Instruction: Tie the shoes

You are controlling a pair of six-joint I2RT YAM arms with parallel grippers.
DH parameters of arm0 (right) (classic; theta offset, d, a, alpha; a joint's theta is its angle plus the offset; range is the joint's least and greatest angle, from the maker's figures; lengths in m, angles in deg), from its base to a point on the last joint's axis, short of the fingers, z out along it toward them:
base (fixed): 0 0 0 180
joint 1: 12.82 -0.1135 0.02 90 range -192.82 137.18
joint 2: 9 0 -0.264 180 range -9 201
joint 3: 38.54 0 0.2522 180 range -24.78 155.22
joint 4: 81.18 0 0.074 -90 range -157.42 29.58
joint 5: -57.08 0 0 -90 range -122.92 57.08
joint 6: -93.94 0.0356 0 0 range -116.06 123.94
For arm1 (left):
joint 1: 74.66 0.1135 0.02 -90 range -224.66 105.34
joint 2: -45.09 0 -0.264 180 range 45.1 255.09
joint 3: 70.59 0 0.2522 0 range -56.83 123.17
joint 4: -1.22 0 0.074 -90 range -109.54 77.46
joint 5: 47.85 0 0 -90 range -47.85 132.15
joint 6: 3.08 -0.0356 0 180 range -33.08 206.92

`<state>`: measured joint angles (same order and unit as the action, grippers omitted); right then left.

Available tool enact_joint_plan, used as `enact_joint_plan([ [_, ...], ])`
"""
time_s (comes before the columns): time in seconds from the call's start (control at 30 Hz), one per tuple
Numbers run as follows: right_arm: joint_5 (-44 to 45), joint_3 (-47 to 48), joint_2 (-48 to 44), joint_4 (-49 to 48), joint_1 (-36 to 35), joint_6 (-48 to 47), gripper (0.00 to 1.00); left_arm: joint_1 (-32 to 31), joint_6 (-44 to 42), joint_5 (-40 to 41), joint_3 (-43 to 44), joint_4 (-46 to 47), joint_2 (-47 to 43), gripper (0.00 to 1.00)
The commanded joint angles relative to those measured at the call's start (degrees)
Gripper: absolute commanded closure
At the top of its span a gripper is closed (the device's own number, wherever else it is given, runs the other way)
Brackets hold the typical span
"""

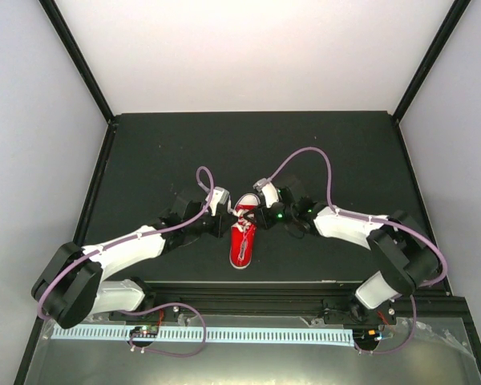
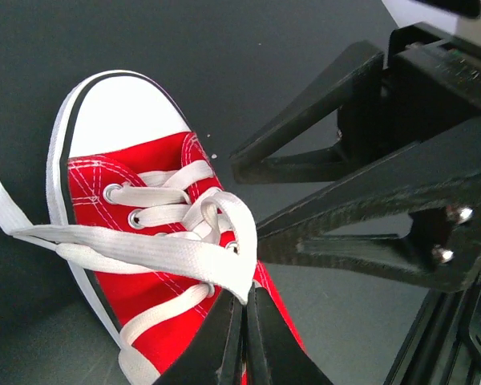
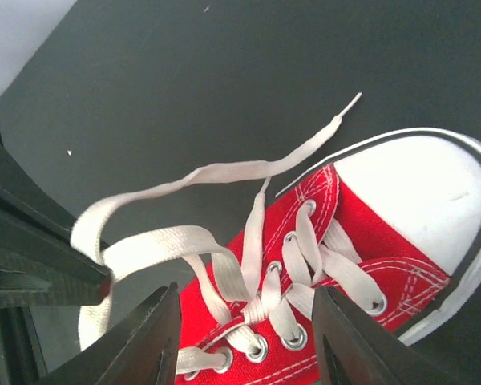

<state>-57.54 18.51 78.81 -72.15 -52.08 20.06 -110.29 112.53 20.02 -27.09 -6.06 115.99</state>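
The red sneaker with a white toe cap lies on the black table between my two arms. In the left wrist view the shoe fills the left half. My left gripper is shut on a white lace that loops slackly above the shoe's top. In the top view the left gripper is at the shoe's left side. My right gripper is open, straddling the laced top of the shoe from just above, holding nothing. It is at the shoe's right side in the top view.
A loose lace end trails over the table beside the toe. The left gripper's fingers show at the left of the right wrist view. The right gripper's black body looms close on the right of the left wrist view. Walls enclose the table.
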Motion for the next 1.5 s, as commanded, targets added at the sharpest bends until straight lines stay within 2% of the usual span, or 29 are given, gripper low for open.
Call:
enact_joint_plan([
  [0.0, -1.0, 1.9, 2.2, -3.5, -1.3, -3.6, 0.53, 0.4, 0.2, -0.9, 0.8, 0.7, 0.0, 0.99],
  [0.13, 0.0, 2.7, 3.7, -3.7, -2.6, -4.1, 0.54, 0.3, 0.1, -0.9, 1.3, 0.5, 0.2, 0.98],
  [0.23, 3.7, 3.7, 4.8, -2.9, -3.7, -5.0, 0.61, 0.4, 0.0, -1.0, 1.5, 0.3, 0.3, 0.99],
  [0.4, 11.2, 3.3, 3.5, -2.2, -4.4, -5.0, 0.85, 0.3, -0.1, -0.6, 1.7, 0.0, 0.2, 0.98],
  [0.53, 16.4, 1.8, -2.8, -0.5, -4.4, -5.6, 0.98, 0.4, -0.2, 0.0, 1.9, -0.4, 0.5, 0.98],
  [0.67, 20.4, 2.1, -9.8, 6.5, -4.4, -7.3, 0.98, 0.4, -0.5, 0.5, 1.9, -0.5, 0.2, 0.98],
  [0.77, 20.1, 2.5, -13.5, 11.7, -4.4, -8.3, 0.98, 0.5, -0.8, 0.3, 2.6, -0.7, 0.3, 0.98],
  [0.87, 14.7, 6.1, -14.6, 20.3, -4.4, -8.0, 0.98, 0.5, -1.0, -0.1, 3.5, -0.4, 0.8, 0.99],
  [1.0, -1.5, 10.7, -14.1, 27.9, -4.5, -4.5, 0.98, 0.5, -1.5, -1.0, 4.7, 0.0, 2.0, 0.98],
  [1.13, -12.4, 11.4, -12.0, 26.6, -6.5, 1.4, 0.98, 0.6, -1.6, -2.2, 5.3, 0.7, 3.5, 0.99],
  [1.27, -10.0, 11.3, -7.5, 23.1, -10.2, 4.8, 0.98, 0.5, -1.4, -2.5, 5.4, 1.0, 3.4, 0.98],
  [1.4, -8.9, 10.8, -4.2, 15.8, -10.8, 11.5, 0.98, 0.6, -1.8, -2.3, 5.4, 0.2, 2.8, 0.98],
  [1.43, -7.8, 10.4, -3.9, 13.3, -10.8, 12.4, 0.96, 0.6, -1.9, -2.2, 5.3, 0.0, 2.8, 0.98],
  [1.47, -4.6, 10.2, -3.7, 12.9, -10.8, 12.7, 0.90, 0.6, -1.8, -2.0, 5.3, -0.1, 2.8, 0.98],
])
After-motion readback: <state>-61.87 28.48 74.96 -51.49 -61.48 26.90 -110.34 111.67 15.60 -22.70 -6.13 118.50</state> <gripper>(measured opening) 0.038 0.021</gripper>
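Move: The lace strand running up from the knot to the left fingers lies just in front of the open right fingertips, about 2 cm to the left, level ahead and 1 cm below. The left fingertips, already pinching a lace loop, sit 5 cm left and 2 cm back from the right ones; the loose lace end is some 5 cm ahead and 6 cm left, the toe cap 5 cm ahead and 5 cm lower. From the left hand the strand is 2 cm ahead, 3 cm right and 2 cm below. Nudging left and slightly down, the right hand shuts its fingers on a strand of lace beside the left fingertips, lifts about 9 cm while drawing back some 8 cm towards the heel, then sinks about 4 cm as it goes left to the heel side of the left hand. The left hand keeps its pinch, waits, then rises 2–3 cm and drifts slightly right. ##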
